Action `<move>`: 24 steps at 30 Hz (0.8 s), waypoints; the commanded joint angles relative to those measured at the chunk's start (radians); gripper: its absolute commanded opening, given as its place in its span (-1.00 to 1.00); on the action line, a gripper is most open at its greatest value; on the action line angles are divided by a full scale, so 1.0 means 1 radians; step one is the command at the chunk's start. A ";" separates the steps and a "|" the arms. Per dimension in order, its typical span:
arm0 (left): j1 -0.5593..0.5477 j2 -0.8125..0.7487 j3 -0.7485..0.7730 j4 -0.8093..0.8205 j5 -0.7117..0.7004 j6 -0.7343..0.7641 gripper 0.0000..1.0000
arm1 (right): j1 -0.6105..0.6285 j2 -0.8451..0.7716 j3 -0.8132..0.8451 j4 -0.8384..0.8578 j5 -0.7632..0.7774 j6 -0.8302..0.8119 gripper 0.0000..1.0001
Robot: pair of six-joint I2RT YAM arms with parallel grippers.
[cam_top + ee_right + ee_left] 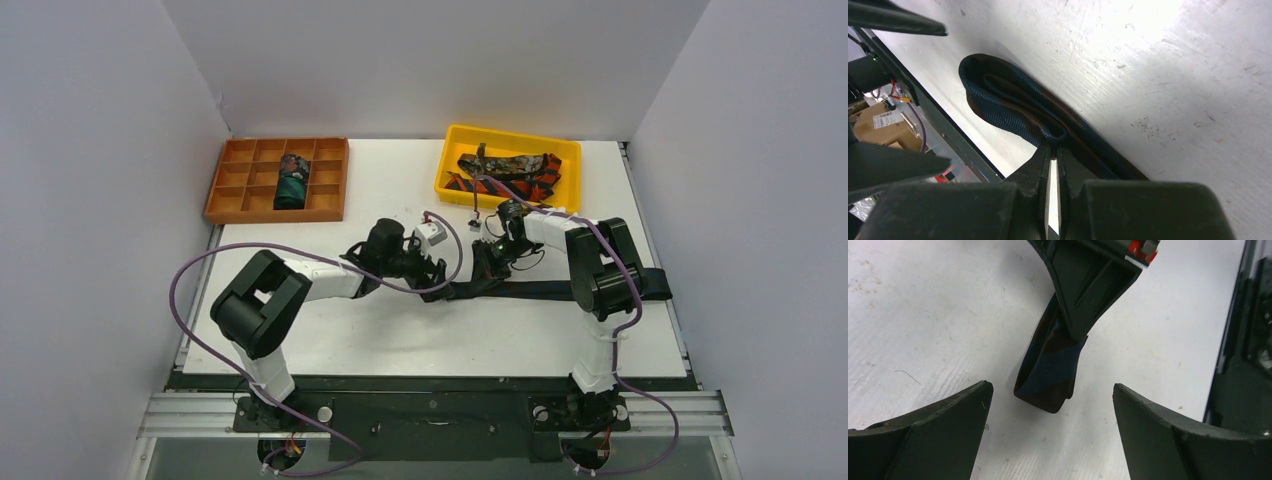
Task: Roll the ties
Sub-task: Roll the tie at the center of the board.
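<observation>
A navy-black tie (545, 290) lies along the table in front of the right arm, its left end folded into a small loop (1013, 102). My right gripper (1054, 146) is shut on that loop, pinching its inner fold just above the table. In the left wrist view the looped end (1048, 372) hangs from the right gripper's fingers (1088, 290). My left gripper (1052, 386) stands wide open around it without touching. A dark teal rolled tie (292, 181) sits in the orange tray (232, 180). A red-orange striped tie (530, 186) and a mottled brown tie (515, 163) lie in the yellow bin (450, 160).
The orange divided tray stands at the back left, the yellow bin at the back right. Purple cables (200, 270) loop from both arms. The two grippers meet close together at mid-table (462, 272). The table's right edge (665, 300) is near the tie's far end.
</observation>
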 commanded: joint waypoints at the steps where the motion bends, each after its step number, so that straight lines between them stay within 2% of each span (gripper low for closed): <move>1: -0.035 0.025 -0.006 -0.011 -0.042 0.209 0.78 | -0.009 0.046 -0.016 -0.038 0.111 -0.099 -1.00; 10: -0.108 0.110 0.044 -0.027 -0.015 0.404 0.77 | -0.005 0.029 -0.016 -0.051 0.086 -0.110 -1.00; 13: -0.140 0.143 0.064 -0.055 -0.034 0.457 0.69 | 0.005 0.013 -0.016 -0.053 0.076 -0.108 -1.00; 15: -0.148 0.158 0.067 -0.058 -0.040 0.461 0.60 | 0.015 0.002 -0.014 -0.054 0.068 -0.106 -1.00; 20: -0.148 0.156 0.045 -0.101 -0.043 0.483 0.05 | 0.024 -0.024 0.002 -0.068 0.043 -0.099 -1.00; 24: -0.147 0.128 0.005 -0.144 -0.034 0.501 -0.22 | 0.022 -0.048 0.037 -0.105 0.023 -0.112 -1.00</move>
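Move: The tie's folded end lies about 3 cm to the right of the left hand's open fingers, 1 cm back and 5 cm below. The flat tail's middle is roughly 28 cm to that hand's right, 1 cm back and 6 cm below; the yellow tray is some 30 cm farther out and 19 cm right of it, 5 cm below. From the right hand, already pinching the tie, the folded end lies about 4 cm left, level front to back and 1 cm lower. The left hand sinks about 5 cm and eases back a little with its fingers wide, then slides some 3 cm right over the tie's folded end while its wrist turns clockwise by roughly 20 degrees, and its fingers close to just under half open, one on each long edge of the fold, just short of the right fingertips. The right hand keeps its shut pinch on the tie beside the fold, low over the table, and draws it back about 2 cm towards the base. ##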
